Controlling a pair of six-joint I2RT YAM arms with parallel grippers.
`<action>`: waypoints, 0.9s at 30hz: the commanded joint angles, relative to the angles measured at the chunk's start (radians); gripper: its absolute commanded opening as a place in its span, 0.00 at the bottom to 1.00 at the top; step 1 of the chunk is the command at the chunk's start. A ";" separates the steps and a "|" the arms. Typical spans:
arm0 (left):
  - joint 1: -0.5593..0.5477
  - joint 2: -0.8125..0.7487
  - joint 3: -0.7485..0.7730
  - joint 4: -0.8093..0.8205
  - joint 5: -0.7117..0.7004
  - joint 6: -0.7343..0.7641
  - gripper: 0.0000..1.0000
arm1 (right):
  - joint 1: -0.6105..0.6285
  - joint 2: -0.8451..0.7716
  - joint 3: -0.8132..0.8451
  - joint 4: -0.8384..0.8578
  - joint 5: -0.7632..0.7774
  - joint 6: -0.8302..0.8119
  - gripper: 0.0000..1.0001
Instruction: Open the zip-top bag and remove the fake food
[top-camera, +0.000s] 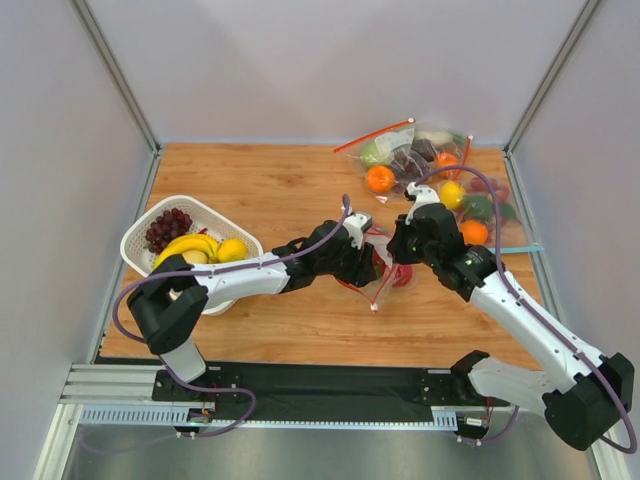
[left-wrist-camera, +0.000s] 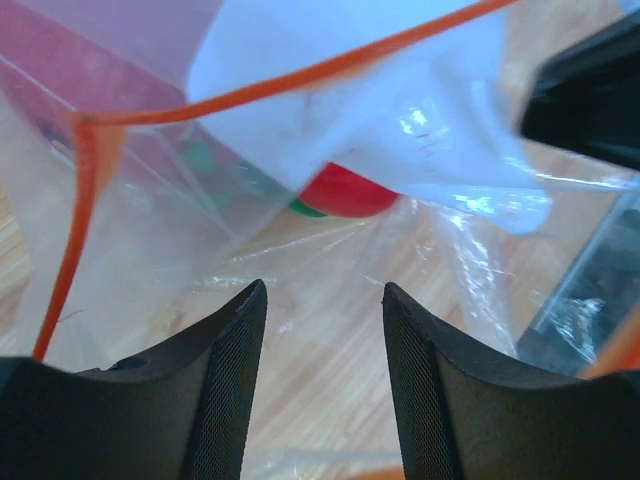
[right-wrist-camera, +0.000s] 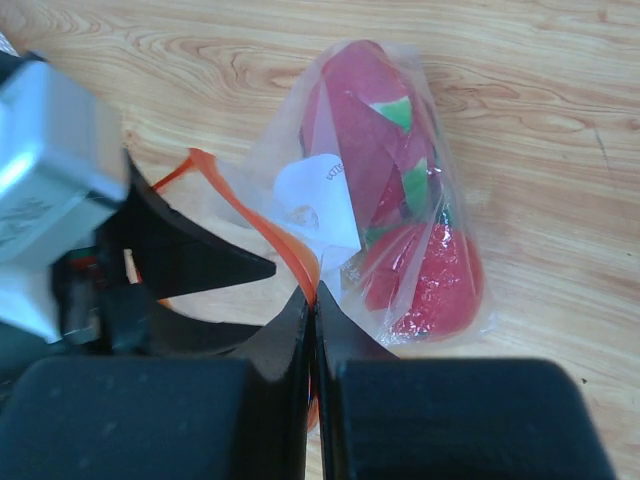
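The zip-top bag (top-camera: 390, 272) lies on the wood between both arms, clear with an orange zip strip (right-wrist-camera: 262, 222) and a white label (right-wrist-camera: 322, 198). My right gripper (right-wrist-camera: 312, 292) is shut on that strip at the bag's mouth (top-camera: 401, 250). Fake food shows inside: a pink fruit with green tips (right-wrist-camera: 360, 130) and a round red fruit (right-wrist-camera: 432, 285). My left gripper (left-wrist-camera: 325, 292) stands open at the bag's mouth with only clear film and wood showing between its fingers. The red fruit (left-wrist-camera: 345, 190) lies beyond them, under the label. In the top view the left gripper (top-camera: 372, 263) meets the bag from the left.
A white basket (top-camera: 133, 243) with dark grapes, bananas and a yellow fruit stands at the left. A pile of other clear bags of fruit (top-camera: 430, 160) fills the back right corner, one with a teal strip (top-camera: 520, 248). Grey walls close three sides.
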 joint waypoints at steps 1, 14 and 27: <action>-0.014 0.037 0.057 0.034 -0.040 -0.008 0.58 | -0.003 -0.049 0.056 -0.052 0.057 0.014 0.00; -0.021 0.101 0.089 0.003 -0.084 0.003 0.57 | -0.004 -0.114 0.099 -0.133 0.173 0.024 0.49; -0.021 0.065 0.031 0.048 -0.072 0.023 0.57 | -0.213 -0.144 -0.104 0.037 0.037 0.107 0.66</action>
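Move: My shut right fingers still hold the bag's orange zip rim. The red food in its closed end lies about 5 cm to their right, 3 cm ahead and 10 cm below. The pink food is about 8 cm straight ahead, and an orange in the blue-zip bag some 20 cm right and 9 cm ahead. From my open left fingers, at the bag's mouth, the red food is about 8 cm right, 3 cm ahead and 5 cm lower. I raise my right hand slightly, open its fingers to let go of the zip rim, then swing about 7 cm to my right, arching up and dropping again towards the bag's closed end, turning some 15 degrees clockwise. Meanwhile my half-open left hand sinks about 2.5 cm into the bag's mouth, easing slightly forward, then stays there. ##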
